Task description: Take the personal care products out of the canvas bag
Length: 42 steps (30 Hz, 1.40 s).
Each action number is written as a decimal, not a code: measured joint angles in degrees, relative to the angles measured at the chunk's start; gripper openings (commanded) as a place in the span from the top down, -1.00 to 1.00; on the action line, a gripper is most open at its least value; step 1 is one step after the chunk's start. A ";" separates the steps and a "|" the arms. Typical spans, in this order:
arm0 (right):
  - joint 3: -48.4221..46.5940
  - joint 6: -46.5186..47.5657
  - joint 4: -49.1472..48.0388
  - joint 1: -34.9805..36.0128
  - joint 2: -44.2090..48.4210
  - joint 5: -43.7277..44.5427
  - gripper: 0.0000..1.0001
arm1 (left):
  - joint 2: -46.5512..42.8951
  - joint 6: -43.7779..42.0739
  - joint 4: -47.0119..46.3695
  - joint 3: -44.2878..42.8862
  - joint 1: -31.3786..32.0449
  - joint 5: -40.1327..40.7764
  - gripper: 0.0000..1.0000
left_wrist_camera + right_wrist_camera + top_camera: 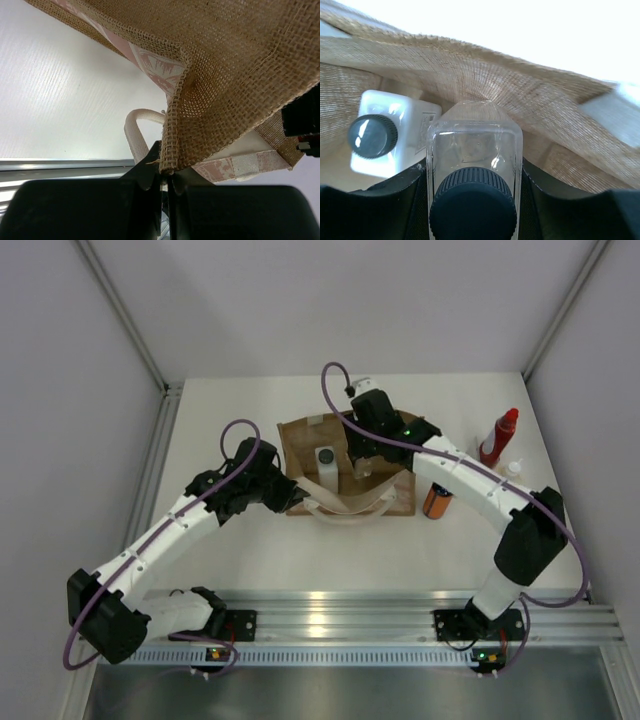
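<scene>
The canvas bag [345,470] lies in the middle of the table with its cream handles toward the near side. My left gripper [285,490] is shut on the bag's woven rim [175,155] at its left corner. My right gripper [362,462] reaches into the bag and is shut on the clear bottle [474,155] with the dark grey cap. The white squarish bottle [390,135] with a dark cap stands in the bag just left of it, also in the top view [324,462]. The orange bottle [436,500], red bottle [498,437] and cream bottle [513,469] lie outside, right of the bag.
White walls close the table at the back and sides. A metal rail [330,618] runs along the near edge by the arm bases. The right arm's link passes over the table between the bag and the outside bottles.
</scene>
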<state>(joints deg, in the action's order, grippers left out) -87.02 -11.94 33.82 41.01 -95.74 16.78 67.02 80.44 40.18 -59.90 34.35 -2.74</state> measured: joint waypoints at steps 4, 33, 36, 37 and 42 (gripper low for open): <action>-0.59 0.00 1.18 0.00 2.05 0.04 1.00 | 0.00 0.04 0.00 0.00 0.00 0.02 1.00; -25.46 4.44 30.01 0.04 23.02 -27.74 1.00 | 0.35 0.42 0.07 -0.87 0.02 0.85 1.00; -21.20 5.60 31.67 0.07 27.54 -31.21 1.00 | 0.35 0.42 0.07 -0.87 0.02 0.87 1.00; -19.52 5.81 32.59 0.09 29.31 -31.89 1.00 | 0.35 0.42 0.07 -0.87 0.00 0.87 1.00; -12.13 5.55 35.69 0.09 35.95 -29.03 1.00 | 0.17 0.42 0.07 -0.85 0.02 0.90 1.00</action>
<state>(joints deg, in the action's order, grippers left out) -99.15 -6.39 69.52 41.10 -59.79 -12.25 67.20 80.86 40.25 -60.75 34.37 -1.85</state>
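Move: The right hand already holds the clear dark-capped bottle, drawn partly up in the bag. The open table before the bag's right front corner, where it seems headed, lies about 22 cm back, 12 cm right and 20 cm below. The orange bottle is roughly 12 cm back and 15 cm right, the white bottle some 8 cm left, both about 13 cm lower. From the left hand, that table spot lies about 10 cm back, 23 cm right. Straight up at first, then in a quick arc back towards its base, the right hand lifts the clear bottle out and over the bag's front side, rising about 23 cm and drawing back some 22 cm. It drifts right and sinks a little at the end, the wrist turning some 30 degrees counter-clockwise, left side raised, grip unchanged. The left hand stays, still pinching the bag's rim. ##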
